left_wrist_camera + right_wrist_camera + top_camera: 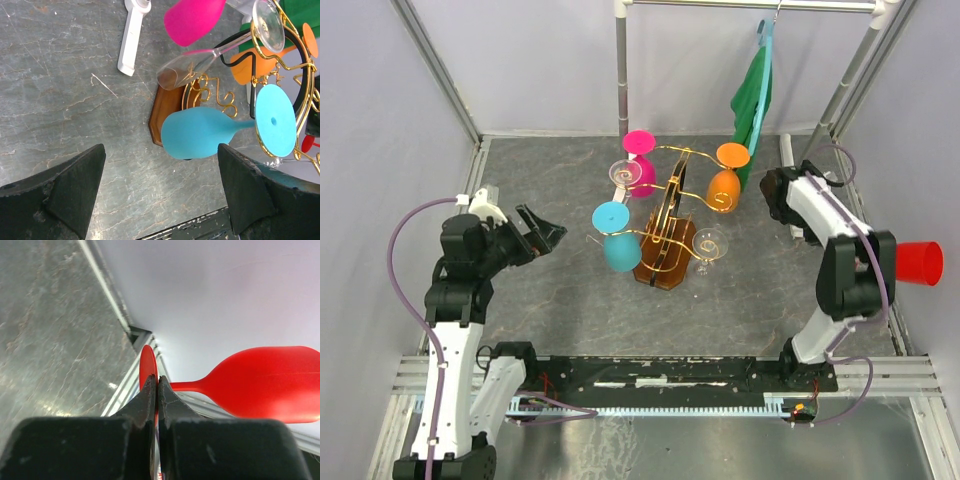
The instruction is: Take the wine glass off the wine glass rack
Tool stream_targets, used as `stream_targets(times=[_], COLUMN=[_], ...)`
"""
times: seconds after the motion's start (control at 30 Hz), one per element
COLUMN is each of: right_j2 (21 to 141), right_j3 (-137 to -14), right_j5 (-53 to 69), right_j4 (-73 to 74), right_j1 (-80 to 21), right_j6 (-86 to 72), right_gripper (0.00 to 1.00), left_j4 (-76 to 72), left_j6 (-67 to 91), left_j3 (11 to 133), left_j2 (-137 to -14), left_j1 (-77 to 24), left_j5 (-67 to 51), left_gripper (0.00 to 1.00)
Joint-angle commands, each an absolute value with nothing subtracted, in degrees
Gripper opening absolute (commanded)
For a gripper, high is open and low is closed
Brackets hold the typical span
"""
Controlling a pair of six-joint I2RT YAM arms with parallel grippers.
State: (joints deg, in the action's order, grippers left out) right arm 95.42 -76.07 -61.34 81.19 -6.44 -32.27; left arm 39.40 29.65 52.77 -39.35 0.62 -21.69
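Observation:
The wine glass rack (660, 272) stands mid-table on its brown wooden base (165, 112), with gold wire arms. Pink (640, 160), orange (725, 182), blue (618, 242) and clear (622, 175) glasses hang on it. Another clear glass (707, 245) hangs beside the base. My left gripper (545, 238) is open and empty, left of the rack, with the blue glass (200, 132) just beyond its fingers (75, 185). My right gripper (158, 382) is shut on the foot of a red wine glass (265, 382). It holds that glass (918, 262) out past the table's right edge.
A grey clothes rail (622, 70) stands behind the rack, with a green cloth (755, 95) on a hanger. A white object (131, 37) lies on the grey tabletop near the rack. Enclosure walls close off the left, back and right.

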Motion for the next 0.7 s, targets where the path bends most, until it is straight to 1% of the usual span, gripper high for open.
stream_targets(times=[0.0,0.17,0.23,0.3,0.37,0.4,0.47,0.67], right_j2=[101.7,106.3,107.2,107.9,108.4,109.3,111.7,115.9], right_j3=[-79.9,-79.4,-78.1,-77.0,-74.5,-74.5,-76.1,-77.2], right_j5=[-75.5,-76.0,-73.5,-73.1,-72.3,-72.1,-73.0,-70.8], right_j4=[94.8,99.4,96.7,96.3,93.2,94.0,99.7,100.5], right_j1=[-6.7,-5.9,-5.2,-5.0,-4.6,-4.5,-4.5,-4.5], right_j6=[-49.7,-56.1,-54.5,-55.6,-53.3,-53.7,-60.2,-59.6], right_gripper=[0.01,0.01,0.01,0.01,0.01,0.01,0.01,0.01], left_j4=[38.9,38.4,37.8,37.7,37.9,38.0,37.9,37.4], left_j6=[28.7,29.5,29.9,30.0,29.7,29.7,29.9,30.1], left_j3=[53.9,52.6,51.7,51.0,50.6,50.5,50.0,49.0], left_j2=[-38.0,-36.8,-36.2,-35.8,-35.2,-34.9,-34.2,-33.3], left_j1=[0.4,0.3,0.2,0.0,-0.2,-0.5,-0.8,-1.3], left_j5=[-24.4,-25.4,-26.0,-26.4,-26.6,-26.5,-26.1,-26.9], left_gripper=[0.99,0.99,0.99,0.99,0.99,0.99,0.99,0.99])
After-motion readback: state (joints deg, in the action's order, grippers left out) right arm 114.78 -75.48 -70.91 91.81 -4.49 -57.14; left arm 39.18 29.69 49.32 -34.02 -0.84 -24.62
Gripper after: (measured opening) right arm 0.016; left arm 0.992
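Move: The right hand already pinches the foot of the red wine glass, whose bowl slants up, its middle roughly 8 cm above and 5 cm to the right. The bare table near the right rail lies about 18 cm beneath, 2 cm to the right and straight ahead; the wine glass rack is some 38 cm left and 6 cm ahead, its clear glass 29 cm left and 3 cm back. From the left hand, that table spot lies about 64 cm right, 1 cm back and 26 cm below. With its fingers kept shut on the foot of the red wine glass, the right hand sinks about 5 cm towards the bare table by the right rail, slowly at first and faster at the end, easing some 2 cm to the right while the wrist rolls about 15 degrees so the fingers point less steeply down and the bowl swings more upright. The left hand, open and empty, draws back about 2 cm and slightly right, touching nothing. ##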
